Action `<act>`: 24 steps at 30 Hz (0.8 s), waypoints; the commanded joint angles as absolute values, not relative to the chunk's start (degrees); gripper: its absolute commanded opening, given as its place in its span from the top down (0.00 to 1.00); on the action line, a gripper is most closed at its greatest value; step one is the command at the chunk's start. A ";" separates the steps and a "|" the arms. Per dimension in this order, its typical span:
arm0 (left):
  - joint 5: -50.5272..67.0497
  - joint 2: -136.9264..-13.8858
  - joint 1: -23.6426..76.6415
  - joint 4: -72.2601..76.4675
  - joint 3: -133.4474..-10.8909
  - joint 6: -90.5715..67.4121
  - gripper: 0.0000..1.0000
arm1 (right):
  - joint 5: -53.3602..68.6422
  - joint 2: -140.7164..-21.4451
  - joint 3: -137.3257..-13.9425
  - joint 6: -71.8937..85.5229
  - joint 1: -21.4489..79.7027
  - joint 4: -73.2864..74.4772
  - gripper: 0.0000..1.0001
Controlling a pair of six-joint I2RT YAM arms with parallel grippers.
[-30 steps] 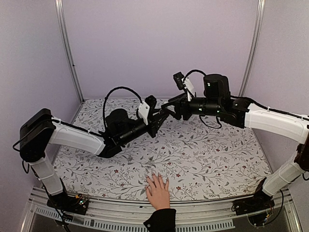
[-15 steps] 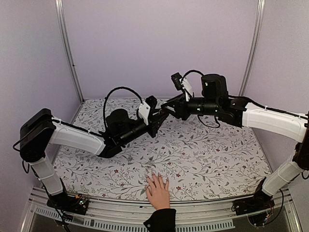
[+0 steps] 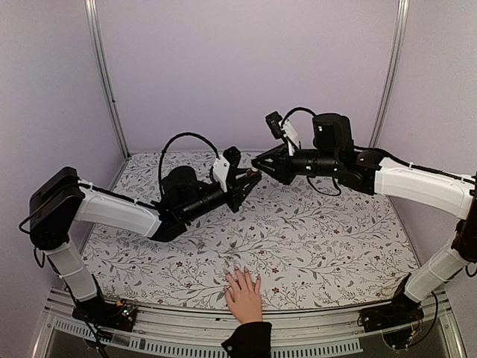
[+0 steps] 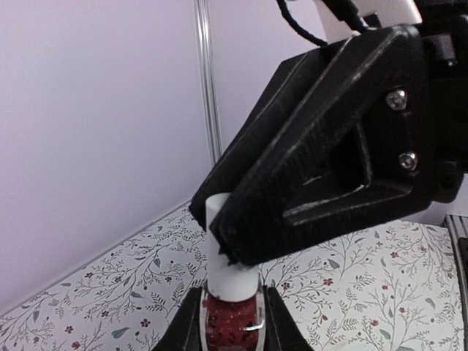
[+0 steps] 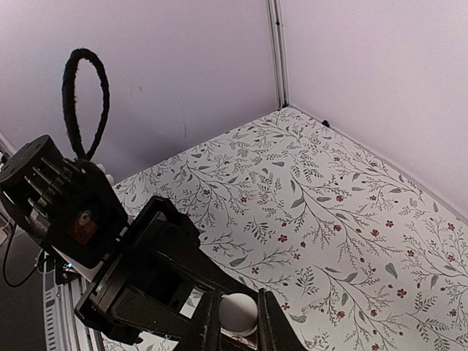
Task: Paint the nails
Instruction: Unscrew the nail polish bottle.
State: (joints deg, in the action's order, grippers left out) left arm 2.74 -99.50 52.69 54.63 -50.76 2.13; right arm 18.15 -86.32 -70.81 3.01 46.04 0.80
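Note:
A light-skinned hand (image 3: 244, 297) with a black cuff lies flat at the table's near edge; its nails (image 3: 240, 273) are too small to make out. Far above the middle of the table, my left gripper (image 3: 251, 177) (image 4: 230, 323) is shut on a small dark-red bottle (image 4: 229, 329). The bottle's white cap (image 4: 227, 252) (image 5: 239, 313) sticks up out of the jaws. My right gripper (image 3: 258, 159) (image 5: 238, 316) meets it tip to tip, its fingers (image 4: 322, 161) shut on that cap. Both grippers hang well away from the hand.
The table (image 3: 335, 231) has a floral cover. Lilac walls with metal posts (image 3: 104, 74) (image 3: 389, 74) close in the back and sides. The left arm's black cable loop (image 5: 86, 95) arches above its wrist.
My right gripper has edged left and its jaws have closed onto the white cap. The left gripper, the bottle and the hand have stayed put.

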 commanded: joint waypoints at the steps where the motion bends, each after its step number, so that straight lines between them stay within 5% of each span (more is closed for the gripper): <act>1: 8.68 -98.25 51.26 50.36 -53.52 0.16 1.00 | 25.42 -84.84 -69.48 1.81 46.63 -1.53 0.90; 10: 27.12 -97.77 48.59 51.31 -53.36 -3.93 1.00 | 32.92 -84.04 -68.73 -5.27 46.93 1.89 0.92; 18: 61.45 -101.22 43.52 67.45 -53.96 -17.42 1.00 | 41.49 -83.17 -68.92 -10.94 47.33 5.23 0.94; 24: 68.54 -103.34 42.98 75.76 -55.13 -25.23 1.00 | 46.63 -82.97 -69.09 -13.91 48.15 6.78 0.95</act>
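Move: The left hand already holds the red body of the nail polish bottle upright; its white cap stands about 4 cm straight above that hand's point. The right hand already has its fingers on the cap, so the bottle's body lies some 4 cm straight below its fingers. The person's hand rests on the table about 23 cm back, 2 cm left and 24 cm below the left hand; from the right hand it is 23 cm back, 2 left and 28 below. Back towards the base and the person's hand, both hands travel together about 8 cm, slowly at first and then faster, twisting against each other: the left hand turns the bottle's body clockwise by nearly 50 degrees, while the right, still pinching the cap from above it, turns counter-clockwise by about 25. Both grips stay closed. ##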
